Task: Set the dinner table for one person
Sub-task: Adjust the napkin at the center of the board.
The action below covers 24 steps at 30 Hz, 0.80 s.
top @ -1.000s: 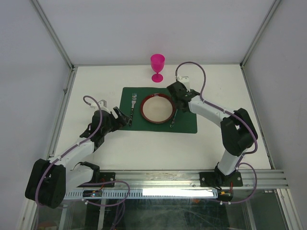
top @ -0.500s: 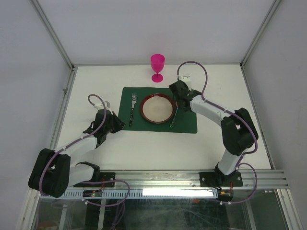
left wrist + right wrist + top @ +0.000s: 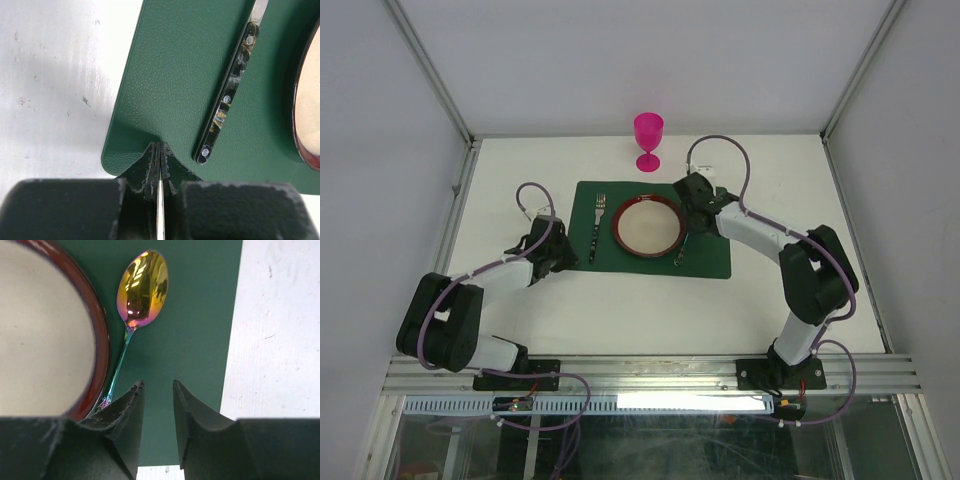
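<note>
The white dinner table (image 3: 770, 170) carries a dark green placemat (image 3: 710, 262). On the mat lie a red-rimmed plate (image 3: 647, 226), a fork (image 3: 597, 222) to its left and an iridescent spoon (image 3: 681, 250) to its right. My left gripper (image 3: 563, 258) is shut at the mat's left edge, its tips (image 3: 160, 146) pinching the mat's corner (image 3: 150, 75); the fork's dark handle (image 3: 227, 95) lies just to their right. My right gripper (image 3: 158, 385) hovers open over the placemat (image 3: 195, 340), beside the spoon (image 3: 142, 287) and the plate (image 3: 40, 330), holding nothing.
A pink goblet (image 3: 648, 138) stands on the table behind the placemat. Aluminium frame rails (image 3: 460, 200) run along the table's left and right sides. White table surface (image 3: 280, 315) shows to the right of the mat.
My left gripper has lowered and shut at the mat's left edge. The right gripper has shifted only slightly over the spoon.
</note>
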Motion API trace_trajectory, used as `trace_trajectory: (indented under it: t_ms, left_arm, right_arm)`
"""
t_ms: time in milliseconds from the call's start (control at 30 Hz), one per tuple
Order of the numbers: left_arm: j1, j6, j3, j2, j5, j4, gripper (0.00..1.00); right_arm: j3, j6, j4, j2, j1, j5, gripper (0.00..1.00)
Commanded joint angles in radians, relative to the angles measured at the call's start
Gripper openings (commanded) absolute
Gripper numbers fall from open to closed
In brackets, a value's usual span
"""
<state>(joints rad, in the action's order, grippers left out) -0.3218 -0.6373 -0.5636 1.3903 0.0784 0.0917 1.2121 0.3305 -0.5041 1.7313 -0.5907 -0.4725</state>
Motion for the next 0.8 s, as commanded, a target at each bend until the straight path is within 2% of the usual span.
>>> trace_trajectory:
  t_ms: [0,333,500,767]
  left_arm:
    - [-0.017,0.008,-0.025,0.054,0.036,0.014,0.00]
    - [-0.027,-0.004,-0.017,0.075,0.048,0.013,0.00]
    - [-0.028,-0.008,0.002,0.048,0.059,0.024,0.00]
    - [-0.031,-0.038,0.056,-0.065,0.062,0.040,0.00]
  right_arm:
    - [-0.021,0.001,0.029,-0.065,-0.012,0.071,0.32]
    - [-0.037,0.012,0.007,-0.083,-0.133,0.137,0.30]
    - [-0.054,0.025,0.016,-0.071,-0.159,0.180,0.15]
    - [-0.074,0.042,0.023,-0.056,-0.182,0.193,0.02]
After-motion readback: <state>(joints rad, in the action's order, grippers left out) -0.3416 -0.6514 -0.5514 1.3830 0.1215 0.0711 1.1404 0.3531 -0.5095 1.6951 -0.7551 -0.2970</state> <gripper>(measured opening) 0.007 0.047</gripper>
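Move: Under the left hand's closed tips is the green napkin; its near left corner lies about 3 cm left and 1 cm back of them, with the fork's middle some 8 cm ahead and 4 cm right. From the right hand, the spoon's handle end lies roughly 6 cm back, 7 cm left and 7 cm below; the spoon's bowl is about 8 cm ahead and 2 cm left, and the plate's middle 3 cm ahead and 14 cm left, both also some 7 cm lower. Bearing on the napkin beside its near left corner, the left hand's shut fingertips shove it forward barely 1 cm, pause, then slip back as far. Meanwhile the right hand swings about 9 cm back and left along the plate's right side towards the spoon's handle end, sinking some 2 cm, turning slightly counter-clockwise and closing its partly open fingers almost fully, apparently still short of touching. ##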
